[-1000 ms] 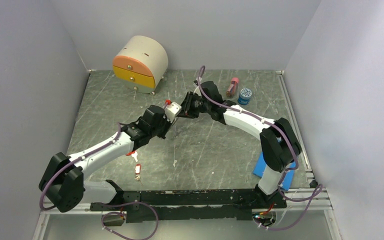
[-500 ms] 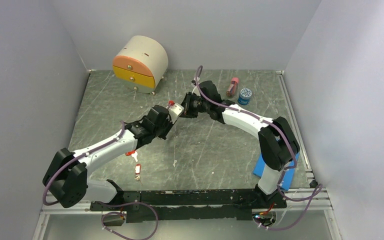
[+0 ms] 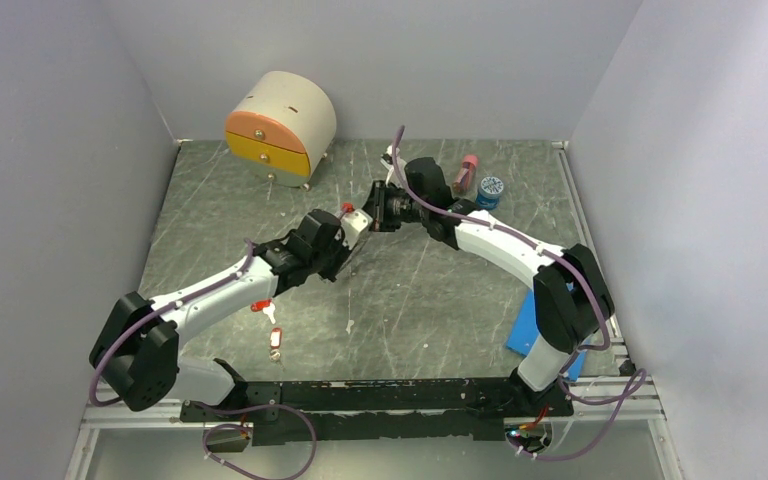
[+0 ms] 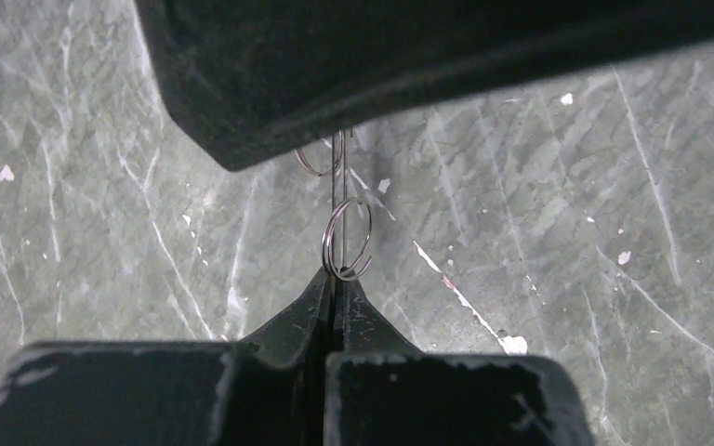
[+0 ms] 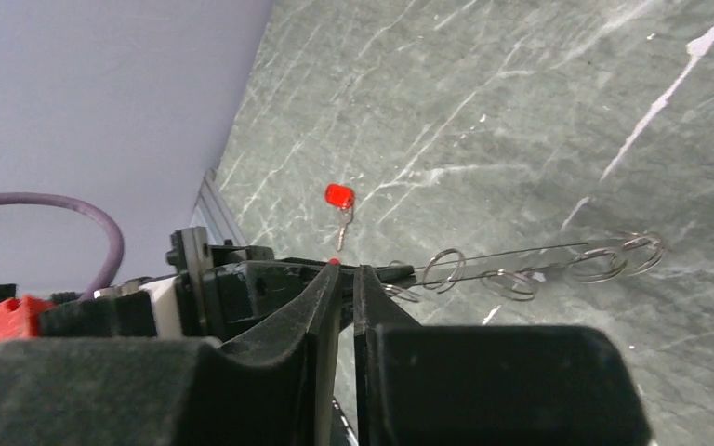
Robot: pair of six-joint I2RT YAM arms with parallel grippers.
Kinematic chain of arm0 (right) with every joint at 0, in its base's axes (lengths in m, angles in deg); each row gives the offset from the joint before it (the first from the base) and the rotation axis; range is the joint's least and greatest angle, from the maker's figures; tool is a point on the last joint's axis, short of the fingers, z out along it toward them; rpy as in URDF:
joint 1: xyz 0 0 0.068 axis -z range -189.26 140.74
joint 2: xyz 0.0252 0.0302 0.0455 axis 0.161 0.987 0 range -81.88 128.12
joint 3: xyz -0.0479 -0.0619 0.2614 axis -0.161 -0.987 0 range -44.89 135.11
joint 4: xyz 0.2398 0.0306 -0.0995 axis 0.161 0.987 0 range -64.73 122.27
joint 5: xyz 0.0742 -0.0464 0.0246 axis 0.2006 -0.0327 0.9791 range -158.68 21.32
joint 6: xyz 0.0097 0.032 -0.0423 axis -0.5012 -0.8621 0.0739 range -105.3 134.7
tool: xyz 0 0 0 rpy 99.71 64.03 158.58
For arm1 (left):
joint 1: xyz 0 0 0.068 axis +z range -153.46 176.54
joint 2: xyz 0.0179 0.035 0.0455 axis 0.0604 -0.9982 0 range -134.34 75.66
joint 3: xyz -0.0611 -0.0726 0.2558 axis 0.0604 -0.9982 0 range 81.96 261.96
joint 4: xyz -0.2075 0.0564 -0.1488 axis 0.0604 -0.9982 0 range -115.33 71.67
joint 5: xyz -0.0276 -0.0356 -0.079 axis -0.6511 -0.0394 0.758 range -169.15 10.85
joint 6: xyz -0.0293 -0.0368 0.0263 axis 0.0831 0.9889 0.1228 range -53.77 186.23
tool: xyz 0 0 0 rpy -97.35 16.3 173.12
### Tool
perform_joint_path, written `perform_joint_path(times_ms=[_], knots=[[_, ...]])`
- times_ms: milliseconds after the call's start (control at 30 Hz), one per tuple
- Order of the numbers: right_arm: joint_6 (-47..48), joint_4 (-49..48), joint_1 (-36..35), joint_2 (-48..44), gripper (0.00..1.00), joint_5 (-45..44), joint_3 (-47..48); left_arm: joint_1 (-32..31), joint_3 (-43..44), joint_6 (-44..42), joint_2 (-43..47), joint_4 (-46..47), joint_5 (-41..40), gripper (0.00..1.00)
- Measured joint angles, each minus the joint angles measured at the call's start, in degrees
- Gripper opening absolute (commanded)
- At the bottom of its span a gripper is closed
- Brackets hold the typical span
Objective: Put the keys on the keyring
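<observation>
My left gripper [image 4: 339, 277] is shut on the keyring [image 4: 337, 177], a thin wire running straight out from its tips. A small split ring [image 4: 347, 242] hangs on the wire. In the right wrist view the keyring [image 5: 521, 253] stretches right over the table and carries several small rings. My right gripper [image 5: 346, 271] meets the left one mid-table [image 3: 370, 214]. Its jaws stand almost together with a narrow slit, and a red speck shows at one tip. What sits between them is hidden. Two keys [image 3: 260, 307] [image 3: 276, 342] lie on the table near the left arm. A red-tagged key [image 5: 339, 197] shows beyond the jaws.
A rounded drawer box [image 3: 280, 125] stands at the back left. A pink bottle [image 3: 465, 172] and a blue-lidded jar [image 3: 490, 188] sit at the back right. A blue flat thing [image 3: 550, 335] lies by the right arm's base. Grey walls close in both sides.
Both grippers, still tip to tip, have hardly moved. The right arm's elbow has swung right. The keys on the table have not moved.
</observation>
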Motion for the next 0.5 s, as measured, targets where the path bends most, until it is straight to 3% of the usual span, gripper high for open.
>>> perform_joint_path(times_ms=[67,167,267,500], knots=[[0.61,1.07,0.44,0.0,0.32,0.09,0.0,0.04,-0.09,-0.79,0.0,0.44,1.46,0.03],[1.95,2.47,2.05,0.0,0.57,1.25,0.0,0.04,-1.77,-2.73,0.81,3.56,3.76,0.02],[2.95,3.23,3.45,0.02,0.7,2.32,0.02,-0.04,-4.94,-5.84,3.74,5.88,6.4,0.03],[8.9,9.75,3.91,0.5,0.73,5.42,4.09,-0.09,-8.15,-10.95,7.82,7.43,9.62,0.03]])
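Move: The keyring, its near edge already pinched in the left hand, is centred about 4 cm ahead of that hand, 3 cm to its right and barely below it. From the right hand, shut above it, the keyring's middle lies roughly 3 cm ahead, 1 cm left and 7 cm down. The nearer red-tagged key is on the table some 11 cm back, 12 cm left and 11 cm below the left hand; the farther one is around 19 cm back and 10 cm left. The right hand spreads its nearly shut fingers to about three-quarters open while shifting about 2.5 cm to the right, easing slightly forward and down before partly coming back, so that it draws away from the left fingertips. The left hand keeps its shut grip on the keyring, edging right and then drawing back about 2 cm with a slight rise, as its wrist turns some 15 degrees clockwise and its fingertips tip up a little. ##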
